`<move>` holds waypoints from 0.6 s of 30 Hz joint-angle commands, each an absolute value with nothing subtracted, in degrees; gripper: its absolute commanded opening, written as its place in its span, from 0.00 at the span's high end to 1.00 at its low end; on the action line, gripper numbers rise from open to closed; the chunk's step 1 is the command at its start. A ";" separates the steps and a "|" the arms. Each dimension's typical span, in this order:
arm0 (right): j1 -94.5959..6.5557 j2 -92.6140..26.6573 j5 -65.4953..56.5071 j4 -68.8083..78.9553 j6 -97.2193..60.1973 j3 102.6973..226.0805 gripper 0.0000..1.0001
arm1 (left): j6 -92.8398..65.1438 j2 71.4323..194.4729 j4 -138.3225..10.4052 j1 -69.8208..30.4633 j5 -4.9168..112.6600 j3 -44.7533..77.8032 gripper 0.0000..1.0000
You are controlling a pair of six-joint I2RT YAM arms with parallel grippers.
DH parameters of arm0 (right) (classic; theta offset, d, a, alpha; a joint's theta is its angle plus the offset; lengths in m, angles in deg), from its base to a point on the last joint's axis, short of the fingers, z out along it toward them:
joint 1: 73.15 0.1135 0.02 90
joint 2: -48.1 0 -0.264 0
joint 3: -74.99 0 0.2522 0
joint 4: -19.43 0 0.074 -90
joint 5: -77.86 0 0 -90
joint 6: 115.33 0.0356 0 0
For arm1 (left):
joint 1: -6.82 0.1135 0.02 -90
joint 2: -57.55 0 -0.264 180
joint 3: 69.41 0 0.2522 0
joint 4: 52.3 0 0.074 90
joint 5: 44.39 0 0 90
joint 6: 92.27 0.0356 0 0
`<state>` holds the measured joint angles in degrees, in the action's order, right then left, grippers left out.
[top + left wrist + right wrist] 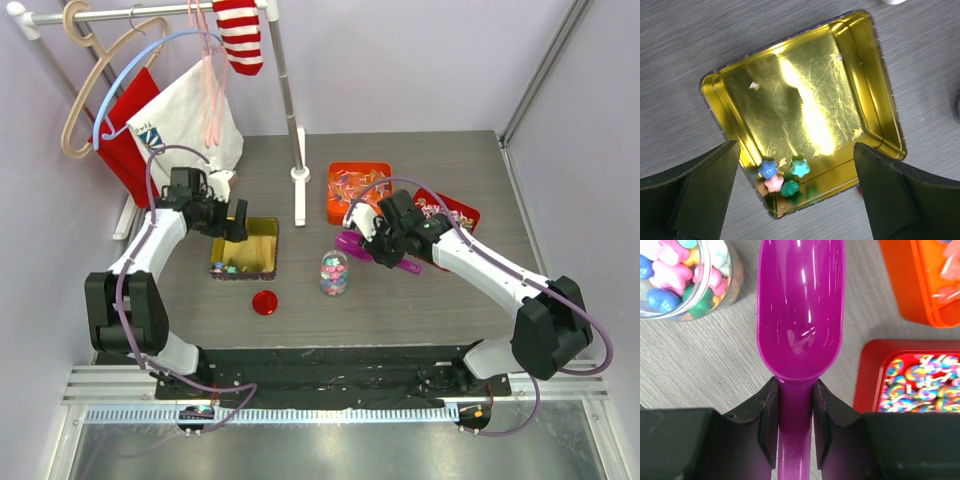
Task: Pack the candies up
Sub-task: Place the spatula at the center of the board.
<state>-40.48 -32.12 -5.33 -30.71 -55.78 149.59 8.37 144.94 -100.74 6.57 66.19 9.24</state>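
The candies (pixel 675 275) are small pastel star-shaped sweets filling a clear jar (pixel 334 273) that stands open in the middle of the table. Several more candies (pixel 782 175) lie in the near corner of a gold tin (pixel 805 100), seen from above as the gold tin (pixel 258 240). My left gripper (pixel 795 150) hangs open above that corner, its fingers (pixel 695 195) clear of the tin. My right gripper (pixel 795 410) is shut on the handle of an empty purple scoop (pixel 800 315), just right of the jar. From above, the scoop (pixel 350 242) points left.
A red jar lid (pixel 264 302) lies in front of the gold tin. An orange tin (pixel 358 190) and a red tin (pixel 450 210) of wrapped sweets stand at the back right. A white pole stand (pixel 299 185), hangers and a white bag (pixel 195 125) are behind.
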 commanded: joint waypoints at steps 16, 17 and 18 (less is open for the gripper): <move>-42.12 -38.12 -7.56 -16.13 -50.37 141.84 0.84 | 29.01 127.44 -95.77 -10.67 62.75 -7.74 0.00; -42.38 -38.29 -7.56 -16.13 -50.55 141.58 0.82 | 29.63 126.64 -95.60 -11.71 61.53 -8.44 0.00; -42.65 -38.47 -7.48 -16.22 -50.55 141.58 0.81 | 30.77 125.85 -95.59 -12.07 61.43 -9.67 0.00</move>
<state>-41.88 -38.02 -7.10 -19.43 -51.39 141.46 25.44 130.17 -97.68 -10.28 63.81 -7.31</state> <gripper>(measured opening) 0.328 0.996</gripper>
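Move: Under the right hand, which grips the purple spatula, the bare patch of board it is bound for lies about 10 cm below; the candy-filled jar stands 8 cm to its left and 3 cm back, the lollipop box 12 cm right and 6 cm ahead. For the open left hand, the red lid lies some 14 cm back, 8 cm right and 10 cm below, with the gold box 4 cm back and 4 cm right of the hand, 9 cm below. Lowering the still-gripped spatula almost straight down beside the jar, the right hand sinks about 6 cm towards the board and eases off near the end. Meanwhile the left hand, fingers kept wide open, swings back and to the right over the gold box towards the red lid, dropping only a little and turning clockwise some 30 degrees. ##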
